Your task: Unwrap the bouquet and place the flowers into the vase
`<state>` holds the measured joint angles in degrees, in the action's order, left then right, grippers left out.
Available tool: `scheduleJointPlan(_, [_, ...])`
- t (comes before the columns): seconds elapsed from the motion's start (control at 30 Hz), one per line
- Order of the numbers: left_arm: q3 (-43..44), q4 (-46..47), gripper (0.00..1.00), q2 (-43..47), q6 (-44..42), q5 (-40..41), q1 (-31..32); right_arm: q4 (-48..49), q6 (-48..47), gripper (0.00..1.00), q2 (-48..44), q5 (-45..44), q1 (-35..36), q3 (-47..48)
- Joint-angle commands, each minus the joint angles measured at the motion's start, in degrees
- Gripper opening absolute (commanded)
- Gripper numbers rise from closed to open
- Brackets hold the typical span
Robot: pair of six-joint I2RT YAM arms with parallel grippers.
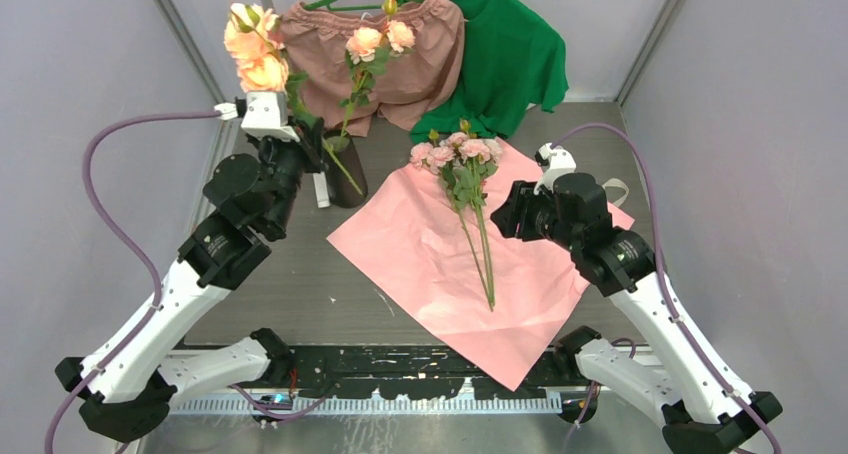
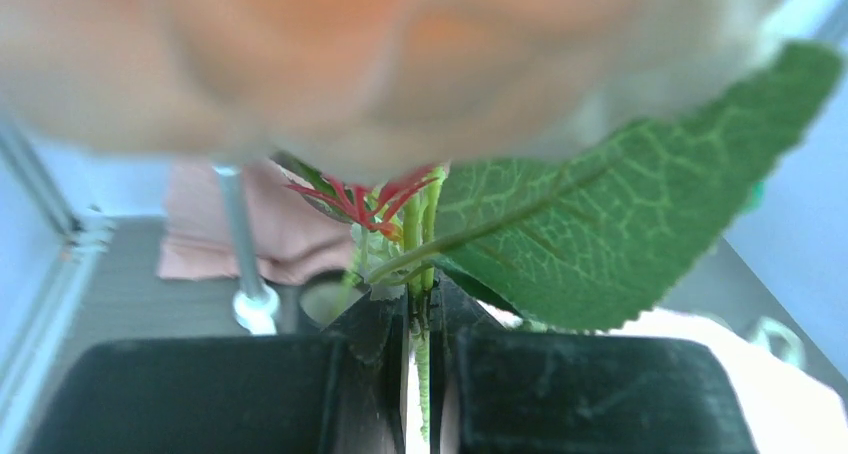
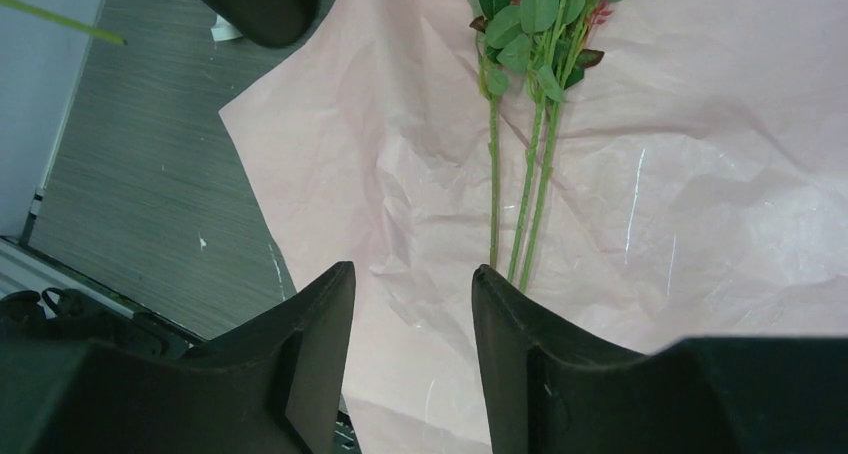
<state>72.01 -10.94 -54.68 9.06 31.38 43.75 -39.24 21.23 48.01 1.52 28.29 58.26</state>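
Observation:
The bouquet lies unwrapped: its salmon-pink paper is spread flat on the table, and the flowers, pink roses with long green stems, rest on it. The black vase stands left of the paper with a peach rose stem in it. My left gripper is beside the vase and shut on the thin green stem of a peach-cream rose. The vase mouth shows just beyond its fingers. My right gripper hovers open over the paper, near the stems, holding nothing.
Pink shorts on a green hanger and a green shirt hang at the back. A grey pole with a white base stands by the vase. A cream ribbon loop lies behind my right arm. Grey walls close both sides.

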Motion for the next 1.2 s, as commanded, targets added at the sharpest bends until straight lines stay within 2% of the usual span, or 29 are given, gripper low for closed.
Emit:
scheduleJointPlan(0.0, [2.1,14.2,0.0,-1.0,-11.8,7.5,-2.3,5.0,-1.1,0.52,0.4,-0.7,0.2,0.3])
scheduleJointPlan(0.2, [8.8,17.4,0.0,-7.3,-17.1,5.5,-6.8,5.7,-1.0,0.52,1.3,-0.6,0.3,0.3])
scheduleJointPlan(0.37, [14.2,17.0,0.0,-13.0,-16.7,1.0,-11.5,5.4,-1.7,0.52,1.7,-0.7,0.3,0.7])
scheduleJointPlan(0.5, [18.9,15.4,0.0,-17.6,-17.0,1.9,-13.3,5.3,-2.2,0.52,1.9,-1.3,0.3,0.7])
scheduleJointPlan(0.77, [21.5,15.0,0.0,-22.7,-13.5,-2.1,-17.1,5.2,-3.2,0.52,2.6,-1.3,0.3,1.3])
scheduleJointPlan(1.17, [17.9,12.6,0.0,-23.0,-7.0,-3.8,-19.2,5.3,-3.2,0.52,3.0,-3.5,0.3,0.8])
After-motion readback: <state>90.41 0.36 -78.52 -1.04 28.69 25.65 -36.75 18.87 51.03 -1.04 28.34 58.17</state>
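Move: Hanging from the left hand's shut fingers is a peach rose stem. The vase stands about 12 cm ahead of that hand, level with it sideways, its middle some 33 cm below. The blooms already in the vase are roughly 14 cm ahead, 10 cm right and 6 cm up; the pole's foot is about 16 cm ahead, 8 cm left and 43 cm down. From the right hand, the vase lies about 18 cm ahead, 36 cm left, 15 cm lower. Carrying the rose stem forward about 13 cm to above the vase, the left hand also drifts some 5 cm left, mostly early on. It rises around 7 cm, then sinks 2 or 3 cm as the reach eases off, turning nearly 20 degrees counter-clockwise and tipping slightly upward. The fingers keep their pinch on the stem. ##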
